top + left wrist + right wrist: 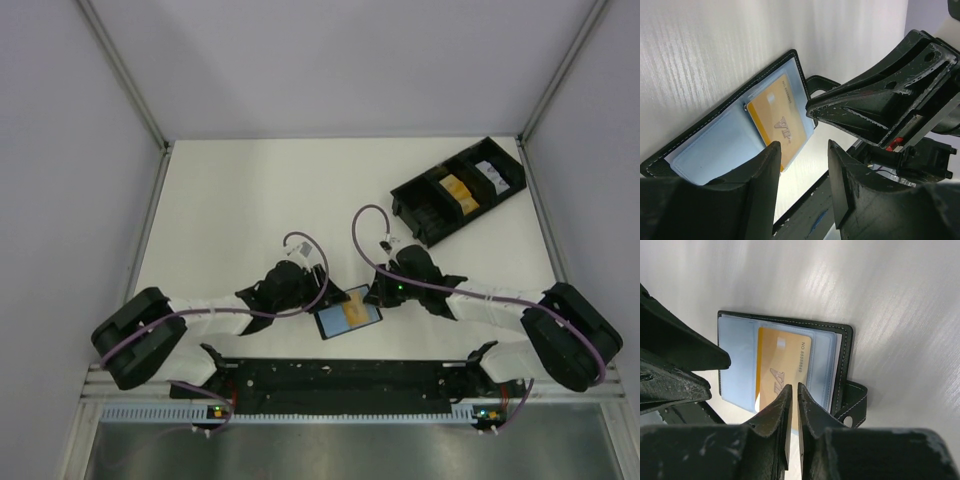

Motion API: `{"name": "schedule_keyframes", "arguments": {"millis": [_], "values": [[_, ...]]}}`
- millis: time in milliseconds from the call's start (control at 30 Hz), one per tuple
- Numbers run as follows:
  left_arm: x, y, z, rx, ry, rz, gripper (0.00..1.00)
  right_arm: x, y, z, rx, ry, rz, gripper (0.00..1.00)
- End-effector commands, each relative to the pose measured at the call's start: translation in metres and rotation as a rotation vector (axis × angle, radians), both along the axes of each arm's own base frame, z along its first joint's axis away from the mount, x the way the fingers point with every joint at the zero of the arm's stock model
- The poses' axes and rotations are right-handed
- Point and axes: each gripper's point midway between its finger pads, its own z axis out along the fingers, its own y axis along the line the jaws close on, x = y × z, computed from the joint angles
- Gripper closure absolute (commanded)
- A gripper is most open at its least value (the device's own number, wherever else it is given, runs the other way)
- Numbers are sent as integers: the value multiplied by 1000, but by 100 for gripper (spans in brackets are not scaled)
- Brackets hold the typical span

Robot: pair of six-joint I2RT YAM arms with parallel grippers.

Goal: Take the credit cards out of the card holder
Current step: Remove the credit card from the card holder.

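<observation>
The card holder (328, 323) lies open and flat near the table's front edge, blue-grey inside, with its black tab (855, 402) on one side. An orange-yellow credit card (352, 313) lies on its inner face, and one end lies just inside the holder's edge (785, 162). My right gripper (791, 388) is shut to a thin slit with its tips down over the card (782, 360); nothing is pinched between them. My left gripper (802, 150) stands open at the holder's (715, 150) near edge, with the card's end and the holder's edge showing between its fingers.
A long black compartmented tray (420, 195) sits at the back right, with an orange item (455, 190) and a white item (487, 172) inside. White walls enclose the table on three sides. The black base rail (340, 375) runs just in front of the holder.
</observation>
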Motion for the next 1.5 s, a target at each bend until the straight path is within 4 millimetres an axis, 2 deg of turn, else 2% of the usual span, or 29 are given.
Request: {"name": "schedule_keyframes", "arguments": {"millis": [0,333,567,1067,1300,1467], "values": [[-3,-3,-8,-7,18,-13,53,9,6,-1,15,-34,3,92],[-8,0,-31,31,75,-12,54,-2,5,-16,25,22,16,94],[-9,-5,-37,14,95,-22,55,-9,6,-20,36,54,26,94],[-16,-6,-29,-62,89,-37,79,-9,3,-24,16,68,11,95],[-20,-2,-30,-70,88,-37,100,-9,1,-29,-3,86,-1,95],[-22,2,-30,-74,84,-31,100,-8,-1,-32,-16,95,-14,97]]}}
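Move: The yellow credit card lies about 5 cm below the left hand, some 2 cm back and 2 cm to the right, with the card holder's middle 3 cm back and straight below. The right gripper's tips are about 5 cm to the left hand's right, 1 cm back and 3 cm lower. From the right hand the card is 3 cm left, 2 cm back and 2 cm below. Left sinks about 5 cm, easing back, shutting on the card's left edge; right's closed tips lower 2 cm. ##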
